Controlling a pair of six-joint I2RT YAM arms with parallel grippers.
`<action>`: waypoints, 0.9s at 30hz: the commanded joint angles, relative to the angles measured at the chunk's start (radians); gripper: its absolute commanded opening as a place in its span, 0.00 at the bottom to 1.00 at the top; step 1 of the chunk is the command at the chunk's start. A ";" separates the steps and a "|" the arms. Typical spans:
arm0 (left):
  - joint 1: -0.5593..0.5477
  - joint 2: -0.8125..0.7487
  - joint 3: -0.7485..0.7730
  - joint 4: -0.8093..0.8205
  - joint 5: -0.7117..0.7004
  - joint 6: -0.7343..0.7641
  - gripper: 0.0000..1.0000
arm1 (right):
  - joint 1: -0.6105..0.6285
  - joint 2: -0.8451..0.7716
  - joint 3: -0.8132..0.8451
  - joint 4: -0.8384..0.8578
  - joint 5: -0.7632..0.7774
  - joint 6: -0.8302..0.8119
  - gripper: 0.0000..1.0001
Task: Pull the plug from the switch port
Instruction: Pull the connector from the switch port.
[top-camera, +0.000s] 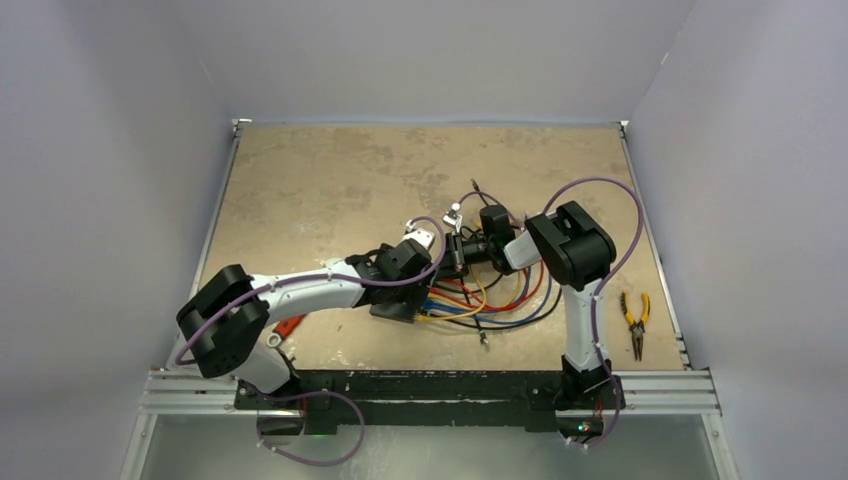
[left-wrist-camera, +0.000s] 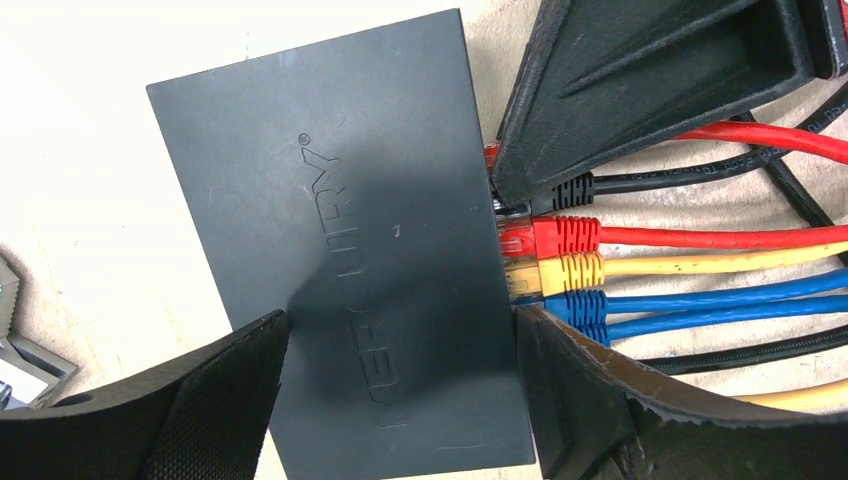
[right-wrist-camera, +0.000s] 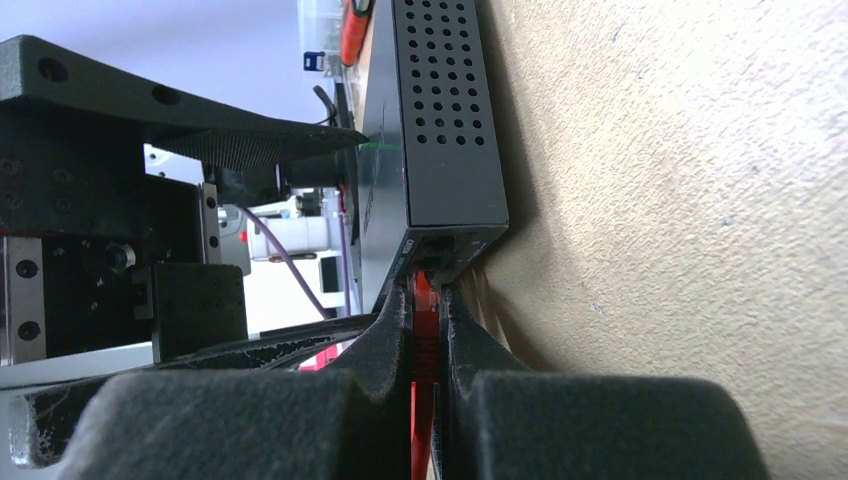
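Observation:
The switch (left-wrist-camera: 350, 250) is a flat matte black box lying on the table, with a row of cables plugged into its right edge. My left gripper (left-wrist-camera: 400, 330) straddles its near end, one finger against each long edge, so it is shut on the switch. My right gripper (right-wrist-camera: 424, 300) is shut on a red plug (right-wrist-camera: 424, 315) that sits in a port at the end of the switch (right-wrist-camera: 440, 120). In the left wrist view, the right gripper's finger (left-wrist-camera: 650, 80) covers most of that red plug (left-wrist-camera: 491, 158). From above, both grippers meet over the switch (top-camera: 395, 305).
Black, red, yellow and blue plugs (left-wrist-camera: 565, 265) fill the neighbouring ports, and their cables (top-camera: 490, 300) loop over the table to the right. Yellow-handled pliers (top-camera: 633, 320) lie near the right edge. A small red item (top-camera: 288, 325) lies by the left arm.

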 joint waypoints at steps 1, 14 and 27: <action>0.002 0.055 0.011 -0.046 -0.090 -0.023 0.79 | 0.023 0.042 -0.014 -0.085 0.143 -0.167 0.00; 0.003 0.066 0.000 -0.134 -0.209 -0.062 0.65 | 0.022 0.002 -0.033 -0.145 0.155 -0.218 0.00; 0.017 0.067 -0.025 -0.152 -0.217 -0.097 0.55 | 0.019 -0.059 -0.083 -0.169 0.156 -0.248 0.00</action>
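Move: The switch's middle lies about 2 cm ahead of the left hand, 1 cm to its left and 2 cm below; its farthest port, with the red plug, is some 4 cm ahead and 5 cm right. The right hand already pinches that red plug, about 1 cm to its left; from there the switch's middle is some 7 cm left and 2 cm back. The black plug sits about 1 cm nearer the bases than the red plug, the second red plug 3 cm nearer. Keep the left hand nearly in place over the switch and draw its fingers together by about a third of their gap, one tip over the lid and the other bearing on the port-side edge, while the hand twists about 5 degrees counter-clockwise. Hold the red plug pinched in the right gripper, letting that hand sink about half a centimetre and tilt some 5 degrees. ##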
